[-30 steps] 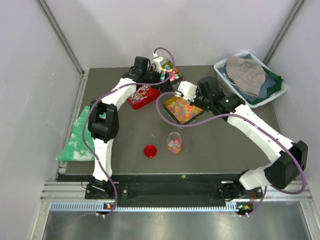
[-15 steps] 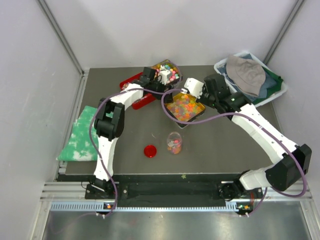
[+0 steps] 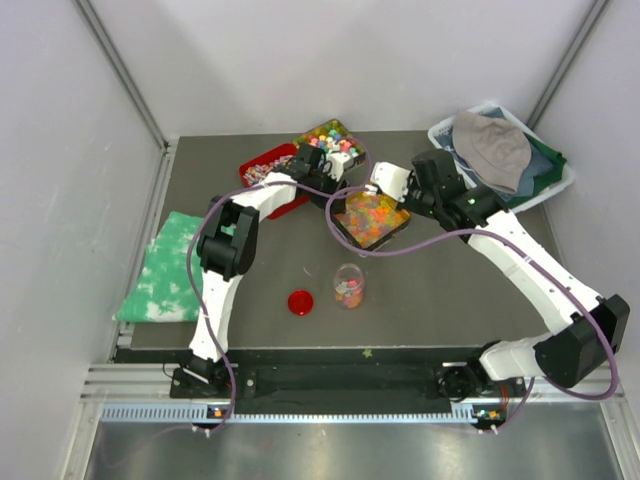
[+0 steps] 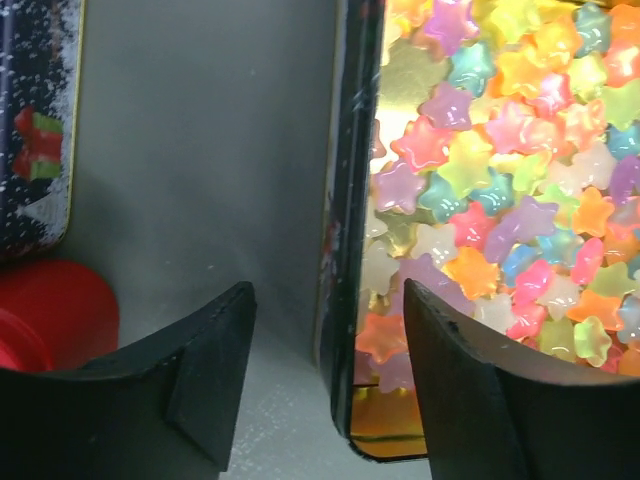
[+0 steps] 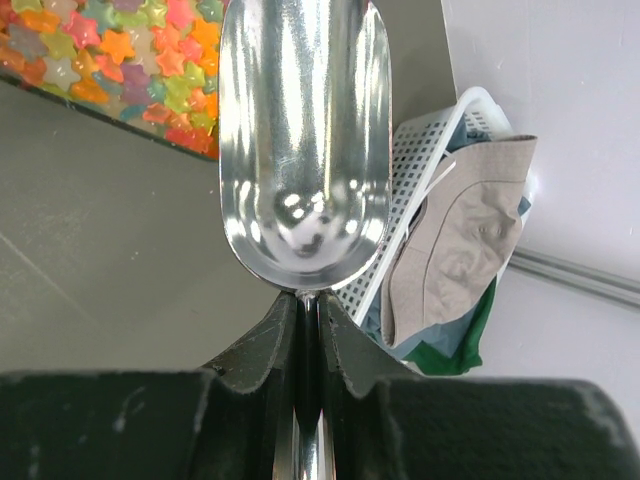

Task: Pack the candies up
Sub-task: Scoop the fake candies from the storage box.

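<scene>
The candies [image 4: 500, 180] are small glossy star pieces, orange, pink, yellow and green, lying in a black tin [image 3: 345, 225] with a gold inside. My left gripper [image 4: 328, 300] is open and straddles the tin's left wall [image 4: 345, 230], one finger outside and one over the candies, neither touching it. It shows at the tin's left edge in the top view as well, left gripper [image 3: 328, 192]. My right gripper [image 5: 308, 300] is shut on the handle of an empty metal scoop [image 5: 305, 130], by the tin's far right, right gripper [image 3: 387, 188]. A clear jar [image 3: 348, 286] holds some candies.
A red lid [image 3: 300, 302] lies left of the jar. A red tin [image 3: 265, 172] and a tin of pastel sweets [image 3: 330, 135] sit behind. A white basket [image 3: 560, 185] with a hat is at the back right, a green cloth [image 3: 165, 270] at the left.
My left gripper has come down to the candy tin's left wall, and its jaws have narrowed. The right gripper with the scoop has shifted slightly back and right.
</scene>
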Robot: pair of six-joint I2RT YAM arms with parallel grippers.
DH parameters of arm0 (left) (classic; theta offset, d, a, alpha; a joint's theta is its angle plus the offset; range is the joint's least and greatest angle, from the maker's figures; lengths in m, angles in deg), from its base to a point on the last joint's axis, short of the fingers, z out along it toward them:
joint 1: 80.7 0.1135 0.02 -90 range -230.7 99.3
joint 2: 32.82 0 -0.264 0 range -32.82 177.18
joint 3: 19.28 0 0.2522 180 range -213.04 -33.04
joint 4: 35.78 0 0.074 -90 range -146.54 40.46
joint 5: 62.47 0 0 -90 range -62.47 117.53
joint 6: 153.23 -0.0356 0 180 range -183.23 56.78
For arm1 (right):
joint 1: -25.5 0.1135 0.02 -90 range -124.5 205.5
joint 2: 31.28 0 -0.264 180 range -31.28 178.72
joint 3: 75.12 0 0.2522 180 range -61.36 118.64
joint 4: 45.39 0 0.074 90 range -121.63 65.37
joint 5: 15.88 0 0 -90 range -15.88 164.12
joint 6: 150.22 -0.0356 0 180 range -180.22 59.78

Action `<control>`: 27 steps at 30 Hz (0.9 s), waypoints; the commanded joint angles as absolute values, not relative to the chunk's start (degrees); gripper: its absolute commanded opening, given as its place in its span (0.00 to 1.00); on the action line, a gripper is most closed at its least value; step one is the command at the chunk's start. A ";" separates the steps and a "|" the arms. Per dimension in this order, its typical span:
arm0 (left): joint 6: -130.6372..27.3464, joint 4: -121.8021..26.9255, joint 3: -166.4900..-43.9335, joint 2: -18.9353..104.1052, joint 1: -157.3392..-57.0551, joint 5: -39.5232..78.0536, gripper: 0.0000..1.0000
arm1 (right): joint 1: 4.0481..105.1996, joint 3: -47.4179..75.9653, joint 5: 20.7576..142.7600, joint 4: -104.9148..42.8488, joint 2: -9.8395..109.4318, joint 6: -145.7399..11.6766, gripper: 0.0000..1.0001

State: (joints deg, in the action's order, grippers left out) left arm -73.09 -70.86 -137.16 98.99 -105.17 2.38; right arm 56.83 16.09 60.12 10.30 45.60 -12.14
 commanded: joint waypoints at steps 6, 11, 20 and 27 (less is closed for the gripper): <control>-73.51 -71.16 -141.32 97.87 -105.13 3.88 0.50 | 56.26 14.76 58.83 10.21 44.65 -6.79 0.00; -74.29 -72.12 -142.11 97.61 -105.39 5.02 0.35 | 56.17 14.05 56.81 9.68 46.49 -3.53 0.00; -77.20 -73.45 -142.03 98.93 -107.41 7.57 0.24 | 56.78 13.09 51.80 6.35 49.05 7.26 0.00; -78.95 -74.41 -146.06 99.63 -108.21 10.12 0.07 | 57.66 9.21 49.95 2.65 50.54 15.98 0.00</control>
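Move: The star-candy tin is held up to by both hands: its forward-left rim already lies between the open left fingers, its middle about 8 cm right, 4 cm back and a little below them. The bead-candy tin is about 15 cm ahead and 3 cm left of the left hand, the red tray about 7 cm ahead and 15 cm left. From the right hand, holding the scoop, the star-candy tin is about 9 cm ahead, 12 cm left and 21 cm down; the jar is about 10 cm back and 16 cm left. Keep the left gripper at the star-candy tin's rim, easing up about 1 cm, and close its fingers to pinch the wall near the left corner. Meanwhile keep the scoop gripped in the right hand and bring it down about 4 cm towards that tin, drifting 2 cm right and then 2 cm forward, rolling some 25 degrees so the hand's left side and the scoop's bowl dip. ##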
